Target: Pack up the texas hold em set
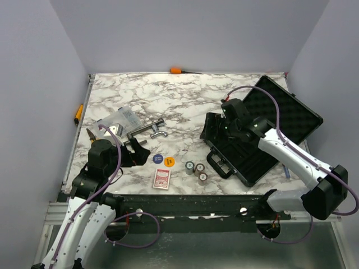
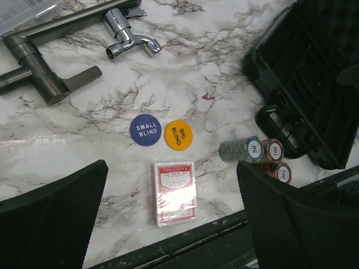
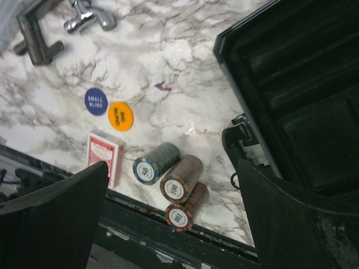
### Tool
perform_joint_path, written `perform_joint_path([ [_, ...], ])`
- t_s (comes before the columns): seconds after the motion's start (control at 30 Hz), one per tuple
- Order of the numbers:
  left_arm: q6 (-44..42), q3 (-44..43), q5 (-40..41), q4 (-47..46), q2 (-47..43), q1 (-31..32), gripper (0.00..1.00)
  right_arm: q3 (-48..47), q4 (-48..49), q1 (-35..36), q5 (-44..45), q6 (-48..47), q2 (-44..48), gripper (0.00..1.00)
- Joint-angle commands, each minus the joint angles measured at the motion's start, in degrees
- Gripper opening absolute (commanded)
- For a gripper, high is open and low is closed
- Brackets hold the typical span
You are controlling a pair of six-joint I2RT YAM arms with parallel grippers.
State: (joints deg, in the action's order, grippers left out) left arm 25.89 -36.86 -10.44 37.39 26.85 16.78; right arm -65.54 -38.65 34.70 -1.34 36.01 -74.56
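Note:
The black case (image 1: 247,159) lies open at the right, its foam-lined lid (image 1: 289,112) tipped back and its handle (image 1: 219,164) facing the near edge. The red-backed card deck (image 1: 162,179) lies flat near the front edge. Beside it are a blue disc (image 1: 158,158), an orange disc (image 1: 169,162) and three chip stacks (image 1: 196,169) standing upright. My left gripper (image 1: 137,154) is open above the table, and the deck (image 2: 175,193) shows between its fingers. My right gripper (image 1: 216,130) hovers open over the case's left edge, framing the chip stacks (image 3: 174,176).
A grey metal faucet (image 1: 147,131) with a chrome fitting (image 2: 132,42) lies left of centre. A clear plastic box (image 1: 119,120) sits behind it. Orange-handled tools rest at the back edge (image 1: 178,70) and the left edge (image 1: 78,114). A dark rail (image 2: 185,246) runs along the near edge.

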Motion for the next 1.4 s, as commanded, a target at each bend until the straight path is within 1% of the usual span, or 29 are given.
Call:
perform_joint_path([
  [0.0, -0.1, -0.3, 1.4, -0.2, 0.2, 1.0, 0.96, -1.4, -3.3, 5.0, 1.0, -2.9, -1.5, 1.0],
  [0.3, -0.1, -0.4, 1.3, -0.1, 0.7, 1.2, 0.95, -3.5, -6.4, 12.8, -0.4, -7.3, -7.0, 1.0],
  [0.43, 0.0, -0.4, 1.4, 0.0, 0.8, 1.2, 0.95, -4.1, -7.4, 15.5, -0.4, -9.1, -8.8, 0.97],
  [0.47, 0.0, -0.5, 1.4, 0.1, 0.8, 1.2, 0.94, -4.2, -7.7, 15.7, -0.4, -9.6, -9.2, 0.94],
  [0.7, 0.0, -0.6, 1.5, 0.1, 1.0, 1.2, 0.94, -3.0, -8.2, 15.9, -2.0, -11.0, -11.1, 0.83],
  [0.87, 0.0, -0.6, 1.5, 0.2, 0.9, 1.3, 0.94, -2.4, -8.8, 16.2, -1.8, -11.6, -12.2, 0.79],
  [0.93, 0.0, -0.6, 1.5, 0.3, 1.0, 1.2, 0.94, -2.1, -8.7, 16.4, -2.0, -11.9, -12.7, 0.76],
  [1.0, 0.0, -0.7, 1.5, 0.2, 1.0, 1.2, 0.94, -1.8, -8.8, 16.9, -1.8, -11.8, -13.4, 0.75],
  [1.13, 0.0, -0.7, 1.5, 0.2, 1.0, 1.2, 0.94, -0.9, -8.9, 17.9, -1.6, -11.8, -14.9, 0.67],
  [1.27, 0.0, -0.7, 1.5, 0.2, 1.1, 1.3, 0.93, 0.4, -8.6, 18.2, -1.1, -12.0, -15.4, 0.64],
  [1.37, 0.0, -0.7, 1.6, 0.2, 1.2, 1.2, 0.93, 0.9, -8.8, 18.3, -0.1, -12.2, -15.8, 0.64],
])
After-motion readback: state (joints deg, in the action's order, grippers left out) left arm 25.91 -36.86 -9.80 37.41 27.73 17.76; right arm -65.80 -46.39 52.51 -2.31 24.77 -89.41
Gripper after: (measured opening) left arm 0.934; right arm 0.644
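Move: The farther brown 100 chip stack stands about 11 cm back and 4 cm to the left of the right hand, its middle roughly 14 cm below. The blue 50 stack is some 4 cm to its left, the nearer 100 stack about 4 cm back of it and 1 cm to the right, and the case handle some 9 cm to its right. From the left hand, the brown stack lies about 23 cm right, 3 cm back and 15 cm below. Towards the brown 100 stack the open right hand comes back and down, about 9 cm each way, drifting some 5 cm left in the first part and then mostly sinking. Meanwhile the hand turns roughly 30 degrees counter-clockwise with some tilt, and the fingers narrow to about two-thirds open, ending close over the stack; no grip can be seen yet. ##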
